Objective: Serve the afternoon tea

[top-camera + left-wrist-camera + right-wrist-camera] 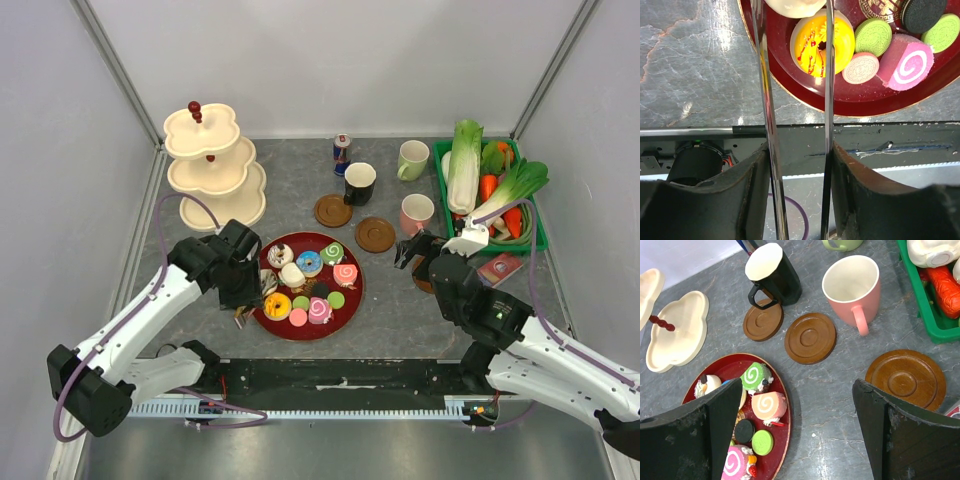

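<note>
A red plate (352, 300) holds the toy pastries: a yellow donut (277, 305), a blue donut (309, 263), a green swirl roll (332, 253) and pink rolls (345, 274). My left gripper (240, 288) is over the plate's left edge, shut on metal tongs (769, 100). One tong arm passes over the yellow donut (812, 45); I cannot tell whether it touches it. Black mug (359, 183), pink mug (417, 213) and pale green mug (412, 160) stand behind the plate. My right gripper (415, 250) hovers open and holds nothing, right of the plate and near the pink mug (852, 287).
A cream three-tier stand (212, 165) rises at the back left. Two wooden coasters (333, 210) (375, 234) lie between plate and mugs, a third (905, 377) beside my right fingers. A green crate of toy vegetables (490, 190) sits at right, a drink can (342, 152) at the back.
</note>
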`<state>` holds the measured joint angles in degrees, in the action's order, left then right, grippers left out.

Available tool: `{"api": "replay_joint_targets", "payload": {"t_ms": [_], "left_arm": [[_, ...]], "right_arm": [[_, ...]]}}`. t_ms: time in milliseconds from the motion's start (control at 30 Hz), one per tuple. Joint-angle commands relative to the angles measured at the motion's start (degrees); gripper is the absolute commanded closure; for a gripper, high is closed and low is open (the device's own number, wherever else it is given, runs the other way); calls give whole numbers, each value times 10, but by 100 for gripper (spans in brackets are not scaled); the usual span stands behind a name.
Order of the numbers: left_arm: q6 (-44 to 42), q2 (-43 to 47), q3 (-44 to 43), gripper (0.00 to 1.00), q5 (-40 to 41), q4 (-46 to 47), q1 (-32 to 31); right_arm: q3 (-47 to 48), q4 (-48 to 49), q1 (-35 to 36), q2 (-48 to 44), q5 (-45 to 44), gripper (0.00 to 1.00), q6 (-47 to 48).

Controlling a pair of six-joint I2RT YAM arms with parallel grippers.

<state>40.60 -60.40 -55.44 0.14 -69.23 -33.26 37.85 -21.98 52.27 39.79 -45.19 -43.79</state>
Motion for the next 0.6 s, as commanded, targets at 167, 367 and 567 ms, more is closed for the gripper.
{"api": "replay_joint_targets", "payload": {"t_ms": [167, 367, 567], "left_arm": [[4, 21, -52, 55, 25, -2, 0], [40, 64, -80, 56, 80, 0, 0], [64, 57, -76, 56, 154, 82, 5]], "right_arm": [[-1, 0, 0, -21, -25, 2, -3], [9, -7, 0, -34, -33, 2, 5], [32, -27, 0, -37, -30, 2, 10]]}}
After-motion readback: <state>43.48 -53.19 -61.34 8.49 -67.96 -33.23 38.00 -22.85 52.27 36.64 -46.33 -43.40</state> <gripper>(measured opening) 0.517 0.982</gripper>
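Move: The left hand already holds the tongs, their tips around the white donut on the red plate, some 8 cm ahead, 3 cm to the right and 8 cm below. The three-tier stand is about 27 cm ahead and 9 cm left. The yellow donut lies roughly 5 cm nearer than the white one and 3 cm to its right; the striped donut is 7 cm beyond it and 4 cm right. From the right hand, the white donut lies about 35 cm left, 2 cm back and 16 cm down. Keeping the white donut pinched between the tong tips, the left fingers squeeze the tongs a touch narrower, then the hand lifts about 5 cm, gathering speed, while working some 3 cm forward towards the tiered stand. The wrist tips back roughly 15 degrees as it goes, swinging the tong tips forward and up. ##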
